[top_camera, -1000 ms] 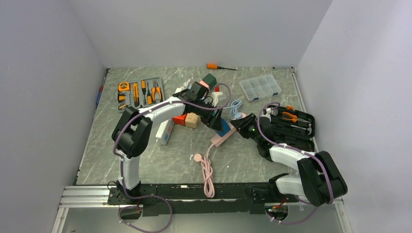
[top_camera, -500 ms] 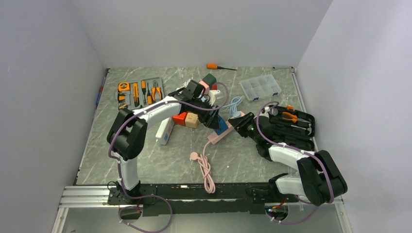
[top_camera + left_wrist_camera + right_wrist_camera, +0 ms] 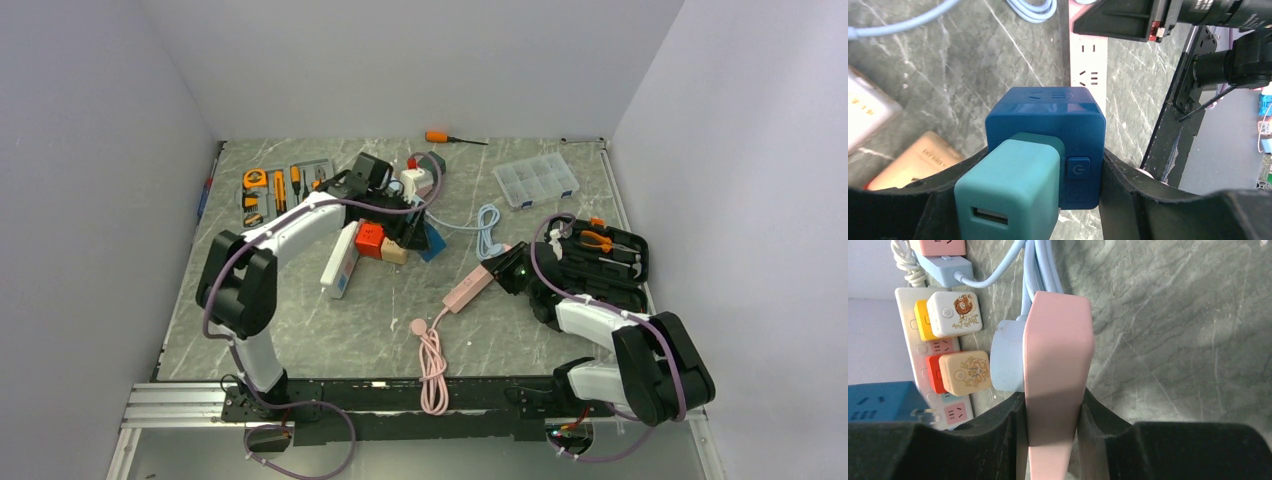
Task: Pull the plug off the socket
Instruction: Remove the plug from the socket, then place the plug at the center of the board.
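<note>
My left gripper (image 3: 1043, 172) is shut on a blue cube plug (image 3: 1045, 127) with a teal USB charger (image 3: 1005, 195) stuck in its face. In the top view the cube (image 3: 432, 241) is held near the table's middle back, apart from the pink power strip (image 3: 468, 288). My right gripper (image 3: 1053, 420) is shut on the end of that pink strip (image 3: 1058, 355). The strip's socket face (image 3: 1089, 65) shows bare in the left wrist view. The blue cube also shows at the lower left of the right wrist view (image 3: 880, 402).
A white power strip (image 3: 342, 262) carries red (image 3: 368, 240) and beige (image 3: 393, 252) cube plugs. A light blue cable (image 3: 487, 225), a coiled pink cord (image 3: 430, 355), an orange tool tray (image 3: 285, 190), a clear organizer (image 3: 537, 180) and a black tool case (image 3: 600, 262) lie around.
My left gripper has drawn the blue cube back and left, off the pink strip. The strip, raised before, now lies lower and further right in my right gripper.
</note>
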`<state>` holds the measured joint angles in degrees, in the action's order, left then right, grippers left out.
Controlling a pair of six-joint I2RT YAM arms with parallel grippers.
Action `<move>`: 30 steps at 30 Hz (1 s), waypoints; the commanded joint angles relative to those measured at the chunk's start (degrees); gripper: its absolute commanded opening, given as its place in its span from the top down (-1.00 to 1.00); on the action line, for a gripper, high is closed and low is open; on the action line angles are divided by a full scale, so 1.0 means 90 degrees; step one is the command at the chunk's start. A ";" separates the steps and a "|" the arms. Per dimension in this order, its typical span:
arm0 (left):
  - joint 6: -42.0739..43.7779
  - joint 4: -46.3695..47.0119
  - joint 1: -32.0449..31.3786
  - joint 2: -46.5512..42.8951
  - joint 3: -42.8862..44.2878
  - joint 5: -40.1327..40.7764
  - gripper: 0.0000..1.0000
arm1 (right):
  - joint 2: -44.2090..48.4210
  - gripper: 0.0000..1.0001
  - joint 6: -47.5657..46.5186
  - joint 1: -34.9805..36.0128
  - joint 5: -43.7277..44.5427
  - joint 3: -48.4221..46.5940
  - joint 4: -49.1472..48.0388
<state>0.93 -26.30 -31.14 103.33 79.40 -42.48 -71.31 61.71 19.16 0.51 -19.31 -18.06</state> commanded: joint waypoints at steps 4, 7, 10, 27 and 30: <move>0.1111 -0.0704 -0.0182 -0.0722 -0.0319 -0.0084 1.00 | -0.0008 1.00 -0.1066 -0.0028 0.0213 0.0062 0.0545; 0.2026 -0.1163 -0.0406 -0.0582 -0.0670 0.0603 1.00 | 0.0161 1.00 -0.1186 -0.0020 0.0028 -0.0035 0.0615; 0.2662 -0.1346 -0.0523 -0.0527 -0.1099 0.1211 0.96 | 0.0206 1.00 -0.1252 -0.0044 -0.0313 -0.0035 0.0505; 0.3462 -0.2164 -0.0857 -0.0913 -0.1174 0.1928 -0.99 | -0.0023 0.03 -0.1090 -0.0136 -0.1278 0.0083 0.0437; 0.3542 -0.2735 -0.0857 -0.1075 -0.0533 0.1743 -0.99 | 0.0251 -0.32 -0.1171 -0.0134 -0.1262 -0.0062 0.0957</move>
<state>30.35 -44.73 -38.61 98.41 67.07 -25.08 -72.14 54.54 17.61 -8.56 -19.11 -15.94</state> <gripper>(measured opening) 0.993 0.552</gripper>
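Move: The left hand already holds the blue plug clear of the pink strip. The bare table it is taken to lies about 9 cm back, 4 left and 10 below; the round pink plug lies 14 back and 2 left, the beige cube 1 ahead and 5 left, the pink strip's middle 6 back and 10 right. The right hand holds that strip a few centimetres above its resting spot straight below; the light-blue plug sits 3 ahead, 2 left, its coil 11 ahead, 4 left. Still pinching the blue plug, the left hand rises slightly, then swings some 8 cm back, 6 left and 9 down to the table beside the round pink plug, fingers tipping about 25 degrees steeper; it opens wide and lets go. The right hand keeps hold nearly in place, then opens partway to release the pink strip, easing 2 cm back and slightly down. ##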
